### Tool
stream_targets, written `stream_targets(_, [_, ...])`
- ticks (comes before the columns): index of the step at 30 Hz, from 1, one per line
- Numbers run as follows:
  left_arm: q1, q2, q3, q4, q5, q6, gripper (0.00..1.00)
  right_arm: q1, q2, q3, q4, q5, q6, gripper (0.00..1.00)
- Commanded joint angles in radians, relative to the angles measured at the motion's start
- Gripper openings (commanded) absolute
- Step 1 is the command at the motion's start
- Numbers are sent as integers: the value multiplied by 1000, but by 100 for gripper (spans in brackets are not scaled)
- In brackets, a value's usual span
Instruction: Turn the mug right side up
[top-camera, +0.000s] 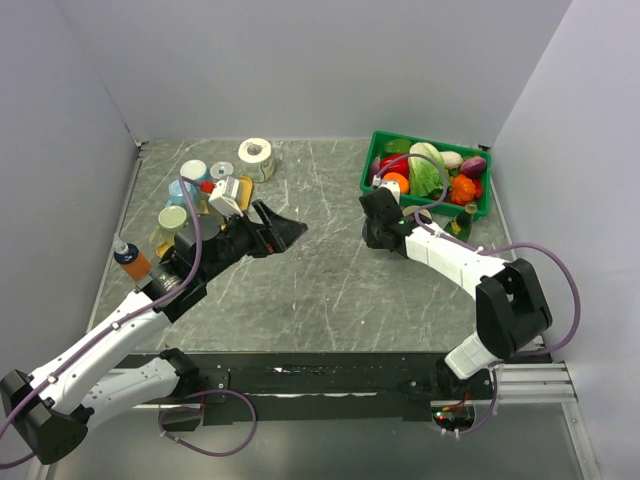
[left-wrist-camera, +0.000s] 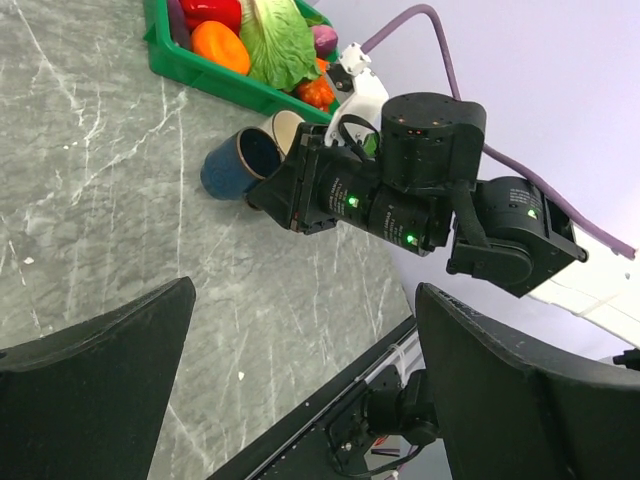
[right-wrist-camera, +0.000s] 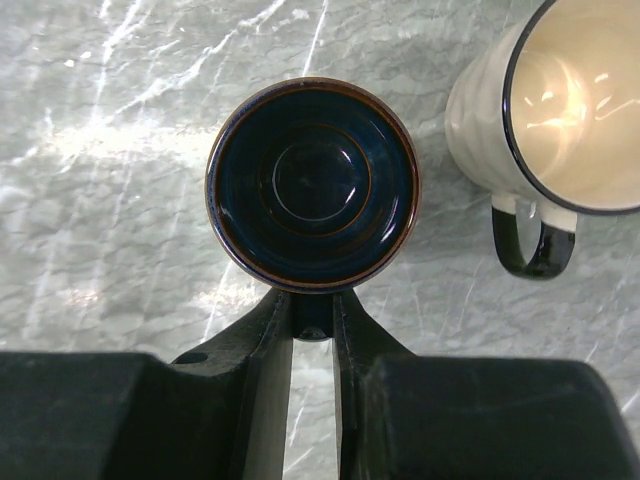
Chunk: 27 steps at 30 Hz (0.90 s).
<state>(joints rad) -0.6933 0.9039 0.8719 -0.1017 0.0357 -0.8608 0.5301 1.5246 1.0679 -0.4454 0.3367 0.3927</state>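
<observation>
The mug (right-wrist-camera: 312, 180) is dark blue, and the right wrist view looks straight into its open mouth. My right gripper (right-wrist-camera: 312, 322) is shut on its handle. The left wrist view has the mug (left-wrist-camera: 232, 168) tilted low over the grey table, held out ahead of the right gripper (left-wrist-camera: 285, 190). From above, the right gripper (top-camera: 378, 215) hides the mug. My left gripper (top-camera: 285, 232) stands open mid-table with nothing between its fingers (left-wrist-camera: 110, 350), well to the left of the mug.
A white mug (right-wrist-camera: 545, 110) with a dark handle stands close beside the blue one. A green basket (top-camera: 372, 152) of vegetables is at the back right. Cups, a paper roll (top-camera: 256, 155) and an orange bottle (top-camera: 130, 262) crowd the back left.
</observation>
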Motion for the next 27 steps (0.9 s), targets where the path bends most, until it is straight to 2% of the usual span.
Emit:
stream_targets(1, [-2,6,39,3,-11,20,96,-13,29,44,91,53,-63,0])
stream_targets(12, [-2,35,52,-6,-10,25,96,-42,146,67,155,25,-120,0])
stream_targets(17, [-2,44,65,-32,-31,26,96,-53,164,76,126,7,-92,0])
stream_targets(20, [-2,52,70,-39,-33,28,96,-58,163,79,126,-2,-83,15])
stream_targets(23, [-2,56,72,-46,-33,29,96,-59,161,86,117,-8,-71,35])
stream_targets(24, [-2,58,70,-44,-33,29,96,-59,160,87,111,-8,-63,45])
stream_targets(26, [-2,58,70,-46,-33,29,96,-59,152,93,99,-5,-57,52])
stream_targets(27, [-2,58,70,-47,-33,31,96,-59,146,93,96,-4,-49,62])
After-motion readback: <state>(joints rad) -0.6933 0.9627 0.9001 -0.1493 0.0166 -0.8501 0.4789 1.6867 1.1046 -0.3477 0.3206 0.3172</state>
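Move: The right hand already holds the blue mug upright by its handle, the mug's middle about 6 cm ahead of the fingers. The mug is bound for a bare spot of table some 8 cm ahead and 8 cm below the hand. The white mug stands about 8 cm ahead and 10 cm right, its middle 4 cm lower; the green crate lies roughly 22 cm ahead and 13 cm right. From the left hand, the blue mug is about 17 cm ahead, 22 cm right and 21 cm below. Down and forward together, the right hand lowers the upright blue mug towards the table beside the white mug, sinking about 4 cm. The sinking then stops while the hand eases a little farther forward, about 3 cm in all, the wrist rolling only slightly. Staying there, the fingers open about halfway and let go of the handle. ##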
